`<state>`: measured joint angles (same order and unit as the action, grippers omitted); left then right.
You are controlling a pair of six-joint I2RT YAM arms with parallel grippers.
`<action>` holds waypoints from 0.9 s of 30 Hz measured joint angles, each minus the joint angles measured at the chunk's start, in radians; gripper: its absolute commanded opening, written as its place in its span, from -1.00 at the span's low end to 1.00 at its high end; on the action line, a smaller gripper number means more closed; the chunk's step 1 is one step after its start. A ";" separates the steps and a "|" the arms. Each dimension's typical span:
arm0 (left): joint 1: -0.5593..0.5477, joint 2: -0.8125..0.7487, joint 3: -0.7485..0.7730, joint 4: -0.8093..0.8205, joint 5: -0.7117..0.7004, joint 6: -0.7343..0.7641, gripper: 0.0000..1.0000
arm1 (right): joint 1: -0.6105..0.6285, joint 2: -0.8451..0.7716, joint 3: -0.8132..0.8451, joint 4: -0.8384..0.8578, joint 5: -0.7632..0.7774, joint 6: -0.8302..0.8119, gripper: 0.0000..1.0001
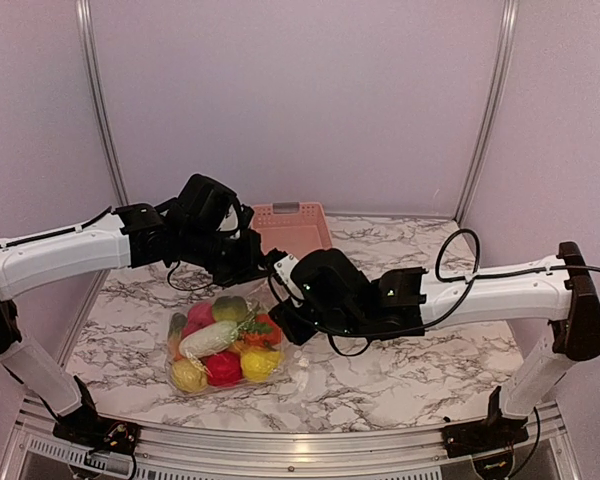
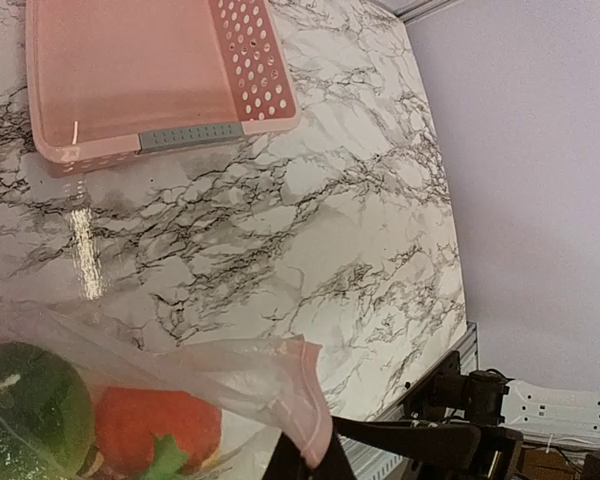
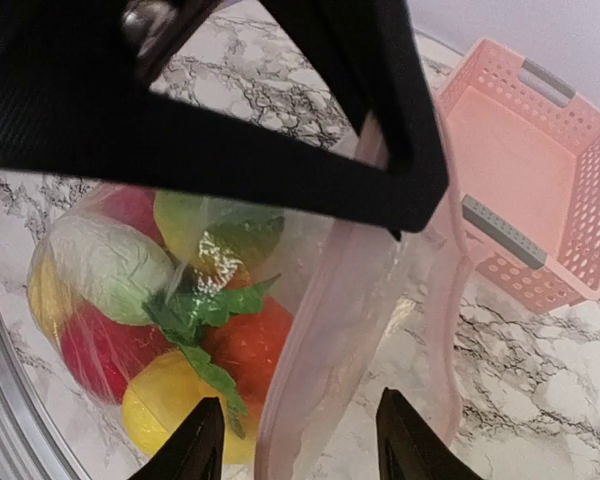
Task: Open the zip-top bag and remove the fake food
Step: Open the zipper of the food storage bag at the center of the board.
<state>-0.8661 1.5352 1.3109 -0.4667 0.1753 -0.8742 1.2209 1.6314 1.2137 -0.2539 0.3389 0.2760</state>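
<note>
The zip-top bag (image 1: 192,382) lies at the front left of the marble table, full of fake food (image 1: 225,368) in red, yellow, orange and green, with a white radish (image 1: 208,338) on top. My left gripper (image 1: 263,268) is shut on the bag's pink zip edge (image 2: 310,400) and holds that corner lifted. My right gripper (image 3: 300,445) stands open just right of the bag. The loose bag lip (image 3: 330,330) hangs between its two fingertips, and neither fingertip presses on it. Through the plastic I see a tomato (image 3: 250,340) and a yellow fruit (image 3: 170,410).
A pink slotted basket (image 1: 292,228) sits at the back of the table, just behind the left gripper. In the right wrist view the left gripper's black body (image 3: 280,100) hangs close above the bag. Bare marble (image 1: 430,360) spreads to the right.
</note>
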 measured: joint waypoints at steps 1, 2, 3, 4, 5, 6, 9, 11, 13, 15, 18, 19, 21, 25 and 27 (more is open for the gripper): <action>0.001 0.001 0.000 0.001 0.000 -0.001 -1.00 | 0.002 0.000 0.000 -0.009 0.012 0.000 -0.11; 0.002 0.002 0.000 0.003 0.001 -0.002 -1.00 | 0.003 0.000 0.000 -0.013 0.021 0.000 -0.20; 0.002 0.002 0.001 0.005 0.001 -0.002 -1.00 | 0.003 -0.001 0.000 -0.015 0.030 0.002 -0.30; 0.004 0.002 0.001 0.006 0.002 -0.002 -1.00 | 0.004 -0.002 0.000 -0.017 0.036 0.003 -0.40; 0.005 0.002 0.001 0.006 0.002 -0.002 -1.00 | 0.005 -0.002 0.000 -0.019 0.040 0.007 -0.50; 0.005 0.002 0.001 0.006 0.003 -0.002 -1.00 | 0.005 -0.003 0.000 -0.019 0.044 0.010 -0.64; 0.007 0.002 0.001 0.008 0.004 -0.002 -1.00 | 0.009 -0.006 0.000 -0.020 0.042 0.012 -1.00; 0.010 0.002 0.001 0.007 0.007 -0.002 -0.83 | 0.011 -0.007 0.000 -0.019 0.033 0.013 -1.00; 0.011 0.002 0.001 0.007 0.008 -0.003 -0.50 | 0.010 -0.009 0.000 -0.018 0.020 0.010 -1.00; 0.011 0.002 0.001 0.013 0.006 -0.013 -0.22 | 0.011 -0.016 0.000 -0.016 -0.005 0.009 -1.00; 0.012 0.000 0.001 0.018 0.001 -0.011 -0.09 | 0.011 -0.033 0.000 -0.003 -0.050 0.006 -1.00; 0.013 -0.003 0.001 0.016 -0.001 -0.013 -0.08 | 0.010 -0.042 0.000 0.008 -0.069 0.004 -1.00; 0.013 -0.013 0.001 0.013 -0.004 -0.012 -0.07 | 0.011 -0.053 0.000 0.027 -0.093 0.002 -1.00; 0.013 -0.043 0.001 0.006 -0.004 -0.012 -0.12 | 0.011 -0.060 0.000 0.061 -0.135 -0.003 -1.00; 0.013 -0.054 0.000 -0.002 -0.004 -0.011 -0.13 | 0.011 -0.060 0.000 0.068 -0.148 -0.006 -1.00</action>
<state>-0.8536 1.4811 1.3109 -0.4683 0.1715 -0.8856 1.2316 1.5719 1.2137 -0.1864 0.1913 0.2703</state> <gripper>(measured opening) 0.442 0.006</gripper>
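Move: The bag's rim runs between the right hand's open fingers, roughly at its hand point and about 1 cm below. From the right hand, the tomato lies about 5 cm ahead, 4 cm left and 13 cm down, while the lemon is about 4 cm back, 4 cm left and 15 cm down. The pink basket stands some 32 cm ahead and 3 cm right, on the table. The left hand already pinches the rim's corner, right at its own hand point. Hold the left gripper still on the rim corner while the right fingers shut on the rim between them. Then draw the right hand up about 3.5 cm, back towards the base and a little left, turning roughly 10 degrees. As it starts pulling, open the left fingers to about half and lift them clear by some 2 cm. ##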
